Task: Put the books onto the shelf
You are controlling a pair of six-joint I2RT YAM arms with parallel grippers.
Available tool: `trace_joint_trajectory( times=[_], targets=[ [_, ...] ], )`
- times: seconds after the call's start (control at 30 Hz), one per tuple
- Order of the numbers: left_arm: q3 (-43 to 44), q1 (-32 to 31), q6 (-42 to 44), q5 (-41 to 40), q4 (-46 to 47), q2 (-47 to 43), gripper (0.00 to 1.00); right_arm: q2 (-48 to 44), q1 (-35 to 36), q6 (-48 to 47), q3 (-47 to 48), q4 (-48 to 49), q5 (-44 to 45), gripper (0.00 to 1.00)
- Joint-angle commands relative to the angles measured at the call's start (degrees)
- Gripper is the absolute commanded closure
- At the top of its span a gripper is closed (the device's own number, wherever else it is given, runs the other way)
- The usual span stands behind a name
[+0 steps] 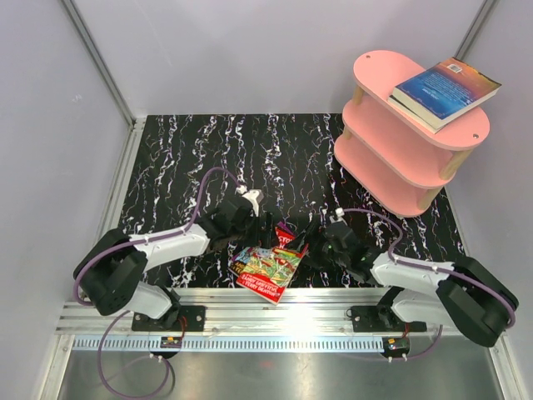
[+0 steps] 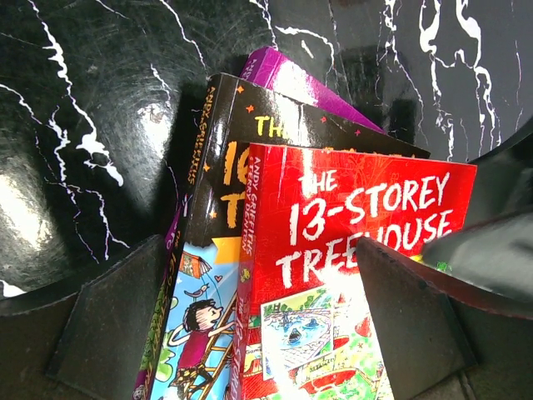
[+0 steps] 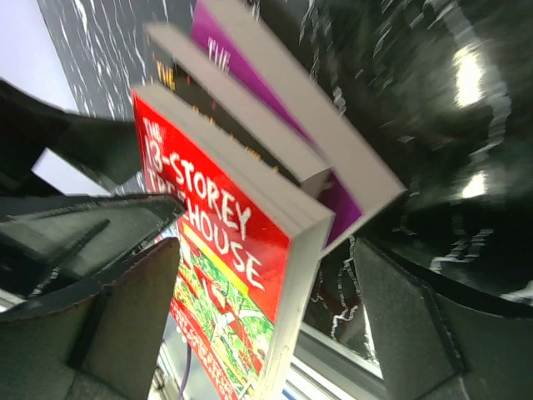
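Three books lie stacked near the table's front edge: a red one (image 1: 271, 267) on top, a black one (image 2: 216, 192) under it and a purple one (image 2: 287, 75) at the bottom. My left gripper (image 1: 265, 229) is open and straddles the stack's far end, one finger (image 2: 108, 325) beside the spines and the other over the red cover. From the other side my right gripper (image 1: 306, 243) is open, with the red book's page edge (image 3: 300, 275) between its fingers. A dark-blue book (image 1: 445, 90) lies on top of the pink shelf (image 1: 400, 158) at the back right.
The stack's near corner overhangs the aluminium rail (image 1: 333, 300) at the table's front. The two grippers are close together over the books. Grey walls enclose the black marbled table (image 1: 208, 150) on three sides.
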Motion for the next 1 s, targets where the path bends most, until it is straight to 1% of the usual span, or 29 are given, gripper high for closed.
trace_joint_trajectory(
  times=[0.0,0.03,0.07,0.1,0.17,0.2,0.27,0.3,0.33,0.4,0.43,0.5,0.53,0.57,0.6,0.7,0.73,0.83,0.87,0.97],
  targets=[
    [1.5,-1.4,-0.9,0.1,1.5,0.8,0.01,3.6,3.2,2.6,1.6,8.8,0.3,0.09],
    [1.5,-1.7,-1.0,0.1,1.6,0.8,0.01,4.1,4.3,2.7,2.0,8.8,0.6,0.1],
    [1.5,-2.1,-1.4,0.2,1.7,0.9,0.01,4.4,4.4,2.7,2.4,8.8,0.7,0.14],
    [1.5,-2.4,-1.7,0.3,2.1,1.0,0.01,4.4,4.6,2.7,2.5,8.8,0.9,0.16],
    [1.6,-3.2,-2.1,0.4,2.3,1.4,0.01,2.9,4.7,2.7,2.6,7.3,1.2,0.2],
    [1.7,-3.5,-2.4,0.5,2.6,1.7,0.01,2.0,4.7,1.9,3.0,6.1,1.6,0.25],
    [2.1,-4.5,-2.7,0.4,2.7,2.4,0.01,-0.2,4.7,1.0,3.6,1.3,3.2,0.3],
    [2.2,-4.9,-2.7,0.4,3.0,2.7,0.01,-2.5,4.7,0.2,4.1,-0.3,3.7,0.36],
    [2.3,-5.1,-2.9,0.4,3.0,3.3,0.01,-3.9,4.7,-0.1,4.4,-3.0,4.1,0.39],
    [2.5,-5.9,-3.4,0.4,3.1,4.0,0.01,-6.7,4.7,-0.8,4.7,-4.9,5.6,0.45],
    [2.6,-6.2,-3.4,0.4,4.1,4.6,0.01,-7.3,4.7,-1.0,4.8,-6.1,6.2,0.52],
    [3.2,-6.6,-3.9,0.8,4.9,5.3,0.01,-7.8,4.7,-1.3,4.9,-6.4,6.2,0.59],
    [3.4,-7.0,-4.0,1.0,5.1,5.7,0.01,-7.6,4.8,-1.3,5.0,-6.3,5.7,0.68],
    [3.7,-7.2,-4.0,1.1,5.0,6.1,0.01,-7.4,4.7,-1.3,5.1,-6.1,5.4,0.71],
    [4.2,-7.3,-4.0,1.2,4.9,6.3,0.01,-6.9,4.7,-1.2,5.2,-5.9,5.0,0.73],
    [4.5,-7.4,-3.9,1.2,4.6,6.8,0.01,-7.0,4.7,-1.5,5.7,-6.4,4.6,0.74],
    [4.6,-7.5,-3.8,1.2,4.5,6.9,0.01,-7.1,4.7,-1.8,6.1,-8.0,3.0,0.75],
    [4.5,-7.4,-3.5,0.9,4.5,7.1,0.01,-9.0,4.7,-3.8,7.5,-11.5,3.2,0.83],
    [4.5,-7.5,-3.5,0.9,4.6,7.3,0.01,-10.3,4.7,-4.6,8.3,-13.5,3.5,0.9],
    [4.9,-7.5,-3.5,0.7,4.5,7.8,0.01,-12.5,4.7,-6.9,11.7,-18.8,5.3,1.0]
  ],
)
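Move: The red Treehouse book tops a loose stack; its middle lies about 9 cm to the right hand's left, 6 cm back and slightly below, with its right edge by the open fingers. Under it, the dark book is roughly 11 cm left and 4 cm back, the purple one 9 cm left and 3 cm back. From the left hand, the red book's middle is some 6 cm back, 2 cm right, slightly below. Right fingers pinch the red book's right edge and rise 3 cm while the left hand pushes the stack right. ##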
